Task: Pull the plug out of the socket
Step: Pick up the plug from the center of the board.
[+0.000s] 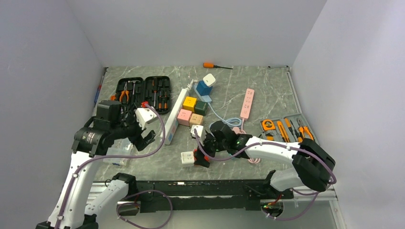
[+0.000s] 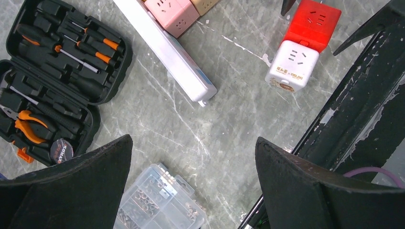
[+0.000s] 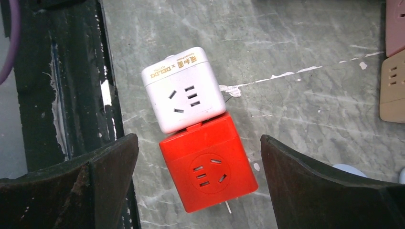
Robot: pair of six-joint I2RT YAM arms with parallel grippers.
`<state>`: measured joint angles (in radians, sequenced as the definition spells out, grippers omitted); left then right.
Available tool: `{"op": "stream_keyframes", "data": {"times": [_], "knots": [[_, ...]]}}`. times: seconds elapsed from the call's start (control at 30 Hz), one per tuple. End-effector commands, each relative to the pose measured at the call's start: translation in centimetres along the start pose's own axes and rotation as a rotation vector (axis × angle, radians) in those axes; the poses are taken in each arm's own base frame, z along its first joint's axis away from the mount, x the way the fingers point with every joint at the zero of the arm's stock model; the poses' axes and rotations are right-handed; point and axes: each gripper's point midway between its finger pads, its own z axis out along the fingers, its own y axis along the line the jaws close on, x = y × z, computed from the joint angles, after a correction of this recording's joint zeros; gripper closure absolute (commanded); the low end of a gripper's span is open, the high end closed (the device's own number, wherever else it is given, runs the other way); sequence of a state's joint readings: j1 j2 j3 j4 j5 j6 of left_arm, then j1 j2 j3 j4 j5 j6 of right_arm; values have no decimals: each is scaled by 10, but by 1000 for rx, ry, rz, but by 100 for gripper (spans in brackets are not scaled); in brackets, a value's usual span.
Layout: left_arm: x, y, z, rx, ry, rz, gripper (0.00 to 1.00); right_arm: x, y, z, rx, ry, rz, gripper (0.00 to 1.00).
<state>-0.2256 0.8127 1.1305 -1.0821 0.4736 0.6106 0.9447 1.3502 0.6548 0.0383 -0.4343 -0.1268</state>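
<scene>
A white cube socket [image 3: 184, 90] and a red cube [image 3: 207, 162] lie joined side to side on the marble table near its front edge. A thin metal pin sticks out of the red cube's right side, away from the white cube. Which cube carries the plug into the other I cannot tell. My right gripper [image 3: 199, 140] hangs open right above the red cube, one finger on each side, touching nothing. In the top view the pair shows as the white cube [image 1: 187, 158] beside my right gripper [image 1: 203, 156]. My left gripper [image 1: 145, 136] is open and empty, left of the pair; its own view shows both cubes [image 2: 292, 71] far right.
A clear parts box [image 2: 160, 200] lies under the left gripper. A black tool case [image 1: 143, 93], a white power strip [image 1: 175, 114], several coloured cubes [image 1: 191, 110], a pink strip [image 1: 247, 103] and an orange tool tray [image 1: 286, 129] lie around. The black front rail [image 1: 191, 186] runs close by the cubes.
</scene>
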Motion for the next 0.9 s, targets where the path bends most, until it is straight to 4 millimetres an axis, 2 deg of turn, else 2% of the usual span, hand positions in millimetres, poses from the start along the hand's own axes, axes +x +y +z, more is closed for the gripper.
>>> {"op": "stream_keyframes", "data": {"times": [0.0,0.23,0.53,0.87], "knots": [[-16,5,-9,-19,-43,34,1,15,-5,8,47,67,-55,0],[-23,3,-14,-25,-82,66,1,32,0,18,78,103,-52,0],[-26,1,-14,-16,-92,63,1,30,5,23,113,93,-8,3],[-28,2,-17,-30,-108,88,1,43,9,22,186,84,21,5]]}}
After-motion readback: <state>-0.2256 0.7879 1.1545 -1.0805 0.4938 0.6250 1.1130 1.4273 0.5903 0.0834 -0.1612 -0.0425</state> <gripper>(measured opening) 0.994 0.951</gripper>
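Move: Just below the right hand, about 6 cm down and only some 1 cm to its right, lies the red plug, with the white cube joined to its left side, roughly 4 cm left of the hand and 1 cm back. The tan cube stands around 14 cm ahead and 1 cm left; the white strip's near end is some 6 cm ahead and 12 cm left. From the left hand the red plug lies about 20 cm right, 2 cm back and 22 cm down. Sinking about 5 cm over the red plug, the right hand tips its fingers some 10 degrees further down until they straddle it front and back. It also eases back about 2 cm with a slight clockwise turn, bringing the forward finger against the plug and pushing it towards the base; the fingers remain almost fully open. ##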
